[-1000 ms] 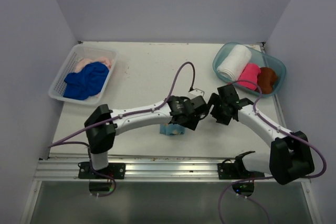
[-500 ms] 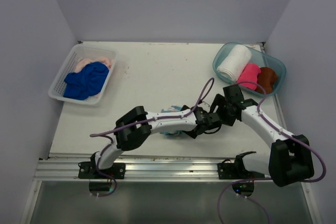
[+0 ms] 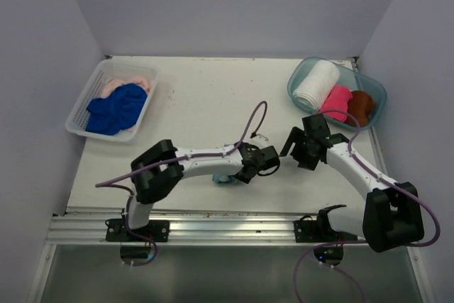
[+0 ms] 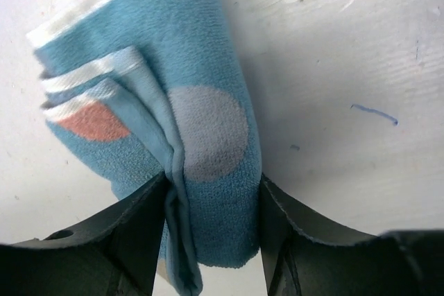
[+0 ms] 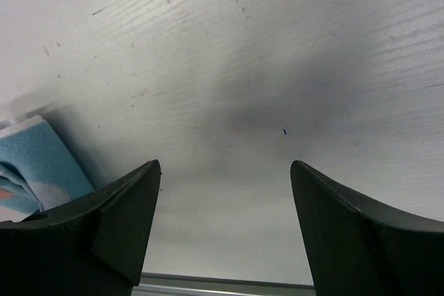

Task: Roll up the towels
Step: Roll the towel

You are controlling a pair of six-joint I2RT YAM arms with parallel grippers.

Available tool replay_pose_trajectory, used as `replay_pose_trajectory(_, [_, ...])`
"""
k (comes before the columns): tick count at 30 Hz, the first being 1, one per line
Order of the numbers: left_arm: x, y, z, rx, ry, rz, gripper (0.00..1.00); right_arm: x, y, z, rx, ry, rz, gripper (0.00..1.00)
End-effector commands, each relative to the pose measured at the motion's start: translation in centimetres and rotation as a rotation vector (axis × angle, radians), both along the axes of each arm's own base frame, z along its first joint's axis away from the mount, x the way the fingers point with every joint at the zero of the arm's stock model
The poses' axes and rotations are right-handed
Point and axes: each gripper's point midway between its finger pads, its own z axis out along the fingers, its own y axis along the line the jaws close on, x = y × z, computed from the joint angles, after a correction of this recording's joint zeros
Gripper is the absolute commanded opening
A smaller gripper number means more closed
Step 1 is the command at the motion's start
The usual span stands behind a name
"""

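A light blue towel (image 4: 208, 123) with a grey dot and an orange patch lies folded into a loose roll on the table; in the top view only a bit of it (image 3: 222, 178) shows under the left arm. My left gripper (image 4: 211, 192) is closing on its near end, both fingers pressed against the sides. In the top view the left gripper (image 3: 234, 173) is low at the table's front middle. My right gripper (image 3: 296, 152) hovers open just to the right, its jaws (image 5: 225, 171) over bare table, and the blue towel's edge (image 5: 38, 157) shows at its left.
A clear teal tub (image 3: 376, 90) at the back right holds a rolled white towel (image 3: 316, 84), a pink one (image 3: 338, 101) and a brown one (image 3: 361, 106). A white lattice basket (image 3: 80, 115) at the back left holds a royal blue towel (image 3: 115, 108) and a peach one (image 3: 128, 83).
The left arm swung around the towel and its jaws have narrowed onto the roll. The right gripper has drawn back slightly to the right and stays open.
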Motion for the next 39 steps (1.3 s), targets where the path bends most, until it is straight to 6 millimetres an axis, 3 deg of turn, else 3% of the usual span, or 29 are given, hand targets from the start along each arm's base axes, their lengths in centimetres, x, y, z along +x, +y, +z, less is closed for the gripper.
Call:
replay_pose_trajectory(1, [0.2, -2.4, 2.5, -0.323, 0.040, -0.035, 0.55, 0.0, 0.6, 0.3, 0.031, 0.000, 0.035, 0.79])
replay_pose_trajectory(3, [0.2, -3.6, 4.5, -0.486, 0.059, -0.070, 0.53, 0.3, 1.0, 0.6, 0.047, -0.017, 0.055, 0.79])
replay_pose_trajectory(4, [-0.4, -2.6, 3.7, -0.501, 0.084, -0.071, 0.52, 0.4, 1.3, 0.8, 0.061, -0.024, 0.063, 0.79])
replay_pose_trajectory(5, [-0.2, -3.6, 5.5, -0.620, 0.088, -0.094, 0.52, 0.4, 1.6, 1.1, 0.077, -0.031, 0.078, 0.79])
replay_pose_trajectory(6, [-0.3, -3.6, 6.0, -0.661, 0.094, -0.112, 0.52, 0.6, 1.9, 1.3, 0.091, -0.044, 0.089, 0.79])
replay_pose_trajectory(7, [-0.8, -2.8, 5.1, -0.673, 0.115, -0.116, 0.52, 0.6, 2.2, 1.5, 0.101, -0.050, 0.098, 0.78])
replay_pose_trajectory(9, [-0.6, -3.4, 6.8, -0.788, 0.111, -0.158, 0.51, 0.6, 3.1, 1.9, 0.121, -0.063, 0.125, 0.79])
replay_pose_trajectory(10, [-1.1, -2.8, 6.0, -0.795, 0.128, -0.166, 0.51, 0.6, 3.4, 2.0, 0.125, -0.067, 0.132, 0.79])
replay_pose_trajectory(12, [-1.4, -3.5, 6.8, -0.884, 0.148, -0.205, 0.51, 0.4, 4.7, 2.3, 0.139, -0.077, 0.166, 0.79])
replay_pose_trajectory(13, [-1.9, -3.0, 5.8, -0.888, 0.171, -0.204, 0.51, 0.4, 5.3, 2.5, 0.145, -0.081, 0.178, 0.79])
replay_pose_trajectory(17, [-2.1, -3.3, 6.4, -1.017, 0.182, -0.234, 0.49, -0.3, 8.5, 2.7, 0.208, -0.085, 0.228, 0.79])
replay_pose_trajectory(18, [-2.5, -2.7, 5.5, -1.023, 0.204, -0.212, 0.48, -0.2, 9.5, 2.9, 0.242, -0.104, 0.246, 0.79])
replay_pose_trajectory(20, [-2.2, -2.4, 6.2, -1.084, 0.195, -0.212, 0.46, -0.8, 10.5, 2.6, 0.301, -0.087, 0.248, 0.80])
replay_pose_trajectory(22, [-2.4, -1.5, 5.5, -1.098, 0.209, -0.186, 0.45, -1.0, 11.3, 2.7, 0.336, -0.103, 0.256, 0.80])
replay_pose_trajectory(27, [-2.4, -0.1, 5.1, -1.155, 0.230, -0.160, 0.32, -1.2, 12.4, 2.6, 0.364, -0.098, 0.271, 0.80])
replay_pose_trajectory(29, [-2.2, 0.0, 5.0, -1.173, 0.235, -0.153, 0.20, -1.1, 12.4, 2.6, 0.355, -0.099, 0.266, 0.80])
replay_pose_trajectory(35, [-2.5, 0.7, 4.6, -1.235, 0.259, -0.116, 0.02, -0.7, 12.5, 3.3, 0.355, -0.117, 0.265, 0.80])
replay_pose_trajectory(39, [-2.8, 1.5, 4.1, -1.287, 0.287, -0.086, 0.00, -1.0, 13.1, 3.3, 0.359, -0.113, 0.280, 0.80])
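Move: The rolled towel lies between the left hand's part-closed fingers, its middle some 2 cm ahead and 3 cm to the left of that hand, about 1 cm lower. The metal rail along the table's near edge runs roughly 11 cm back of the left hand, straight behind, some 3 cm lower. From the right hand, which is open and empty, the towel's middle is about 15 cm left, 4 cm back and 4 cm down. Left hand tips fingers rightward some 70 degrees, pinching the towel; right, open, comes 12 cm left towards it. ##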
